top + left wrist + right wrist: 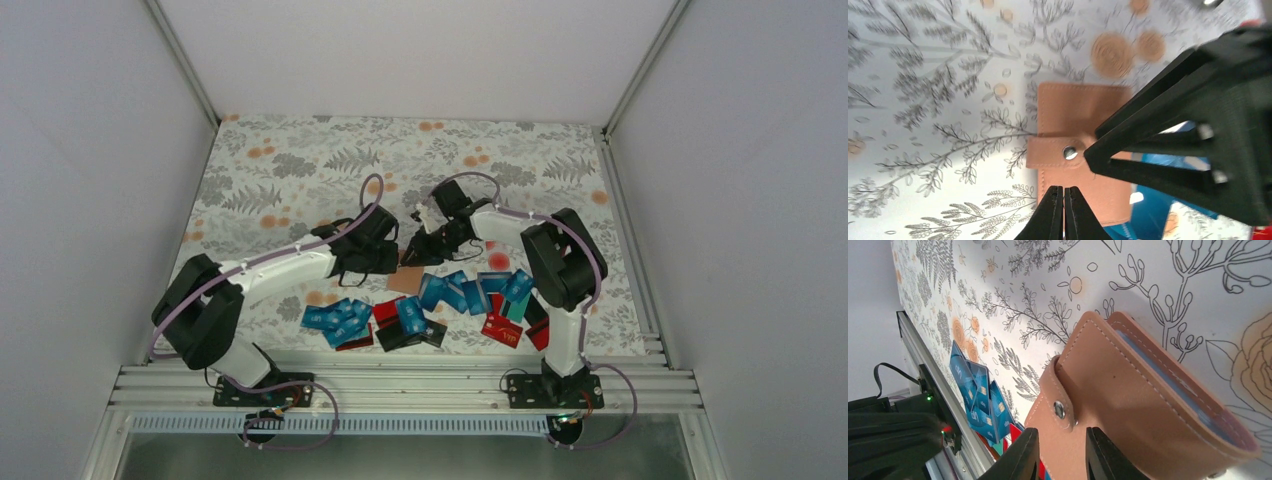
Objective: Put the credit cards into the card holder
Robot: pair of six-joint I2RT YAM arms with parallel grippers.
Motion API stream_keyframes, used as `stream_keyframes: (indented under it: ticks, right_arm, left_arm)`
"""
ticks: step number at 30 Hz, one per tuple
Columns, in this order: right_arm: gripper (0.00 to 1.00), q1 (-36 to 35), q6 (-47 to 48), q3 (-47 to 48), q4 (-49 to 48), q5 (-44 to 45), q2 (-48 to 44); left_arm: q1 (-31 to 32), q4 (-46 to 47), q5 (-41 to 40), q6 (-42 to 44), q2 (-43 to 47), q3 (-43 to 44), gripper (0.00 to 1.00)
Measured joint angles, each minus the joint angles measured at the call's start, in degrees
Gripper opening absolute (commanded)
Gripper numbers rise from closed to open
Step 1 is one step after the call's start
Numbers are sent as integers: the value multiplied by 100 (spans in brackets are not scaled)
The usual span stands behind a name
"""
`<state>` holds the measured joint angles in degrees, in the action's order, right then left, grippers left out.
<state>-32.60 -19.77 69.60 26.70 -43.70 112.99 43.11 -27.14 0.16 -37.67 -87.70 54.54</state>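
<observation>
The tan card holder [408, 279] lies on the floral cloth behind the cards, its strap snapped shut. In the left wrist view the card holder [1083, 112] lies flat. My left gripper [1063, 199] is shut and empty, with its tips over the holder's near edge. My right gripper [1060, 452] is open by a narrow gap, with its tips over the holder [1133, 400] beside the snap. A blue card edge shows inside the holder's mouth. Blue credit cards [340, 318] lie with red and black ones along the front. From above, the left gripper [385, 256] and the right gripper [420, 250] meet at the holder.
Another group of blue cards [475, 290] and red cards [502, 329] lies right of the holder, near the right arm's base. The aluminium rail [400, 385] runs along the front. White walls enclose the cloth on three sides.
</observation>
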Motion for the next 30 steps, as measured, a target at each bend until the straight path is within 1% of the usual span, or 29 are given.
stream_keyframes:
  ticks: [1,2,3,5,9,12,13,15,16,17,18,19,20,27,30]
  right_arm:
    - [28,0,-4,0,35,39,-55]
    - [29,0,-9,0,57,55,-94]
    - [30,0,-7,-2,83,74,-133]
    - [36,0,-11,-24,120,92,-216]
    - [52,0,-11,-94,168,166,-487]
    - [67,0,-44,-103,162,271,-798]
    - [74,0,-50,-103,155,330,-922]
    - [94,0,-74,-103,157,470,-1167]
    - [99,0,-120,-103,164,553,-1285]
    - [100,4,-120,-103,162,691,-1451]
    - [100,13,-111,-103,162,855,-1659]
    - [100,33,-151,-103,153,1019,-1873]
    - [100,46,-173,-103,144,1161,-2059]
    - [100,321,-293,-177,-81,2197,-3554]
    - [100,426,-315,-291,-205,2492,-4000]
  left_arm:
    - [0,-55,-48,17,61,72,10]
    - [0,-129,-114,61,151,179,23]
    - [0,-181,-173,109,236,273,30]
    - [0,-293,-310,181,461,538,40]
    - [-2,-387,-452,402,863,1130,51]
    - [-2,-417,-557,586,1088,1504,61]
    - [-2,-428,-579,651,1174,1576,64]
    - [-2,-466,-621,756,1335,1663,67]
    - [-2,-503,-645,787,1410,1720,69]
    - [-2,-546,-682,828,1475,1797,74]
    - [-2,-577,-717,859,1523,1878,93]
    - [-2,-595,-743,890,1572,1947,99]
    - [-2,-608,-774,925,1622,1998,100]
    - [-2,-813,-1082,949,1921,2026,100]
    - [-2,-857,-1156,949,1976,2020,100]
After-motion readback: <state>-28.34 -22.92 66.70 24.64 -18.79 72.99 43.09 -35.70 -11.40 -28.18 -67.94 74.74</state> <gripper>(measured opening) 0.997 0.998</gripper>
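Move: The closed card holder lies just under both my hands: from my left hand its middle is about 3 cm to the right, 2 cm ahead and 5 cm below; from my right hand it is roughly 1 cm back, 1 cm left and 2 cm down. Off the holder's near right corner a blue card lies some 6 cm right and 4 cm back of its middle, and another blue card about 10 cm straight back of it. I clear both hands off the card holder, left one first: my left hand climbs about 25 cm nearly straight up, tipping its fingers some 30 degrees upward and spreading from shut to wide open. My right hand starts slowly, then rises about 23 cm, swinging 8 cm right and slightly forward, its wrist tilting up and turning clockwise while its slightly parted fingers open fully. ##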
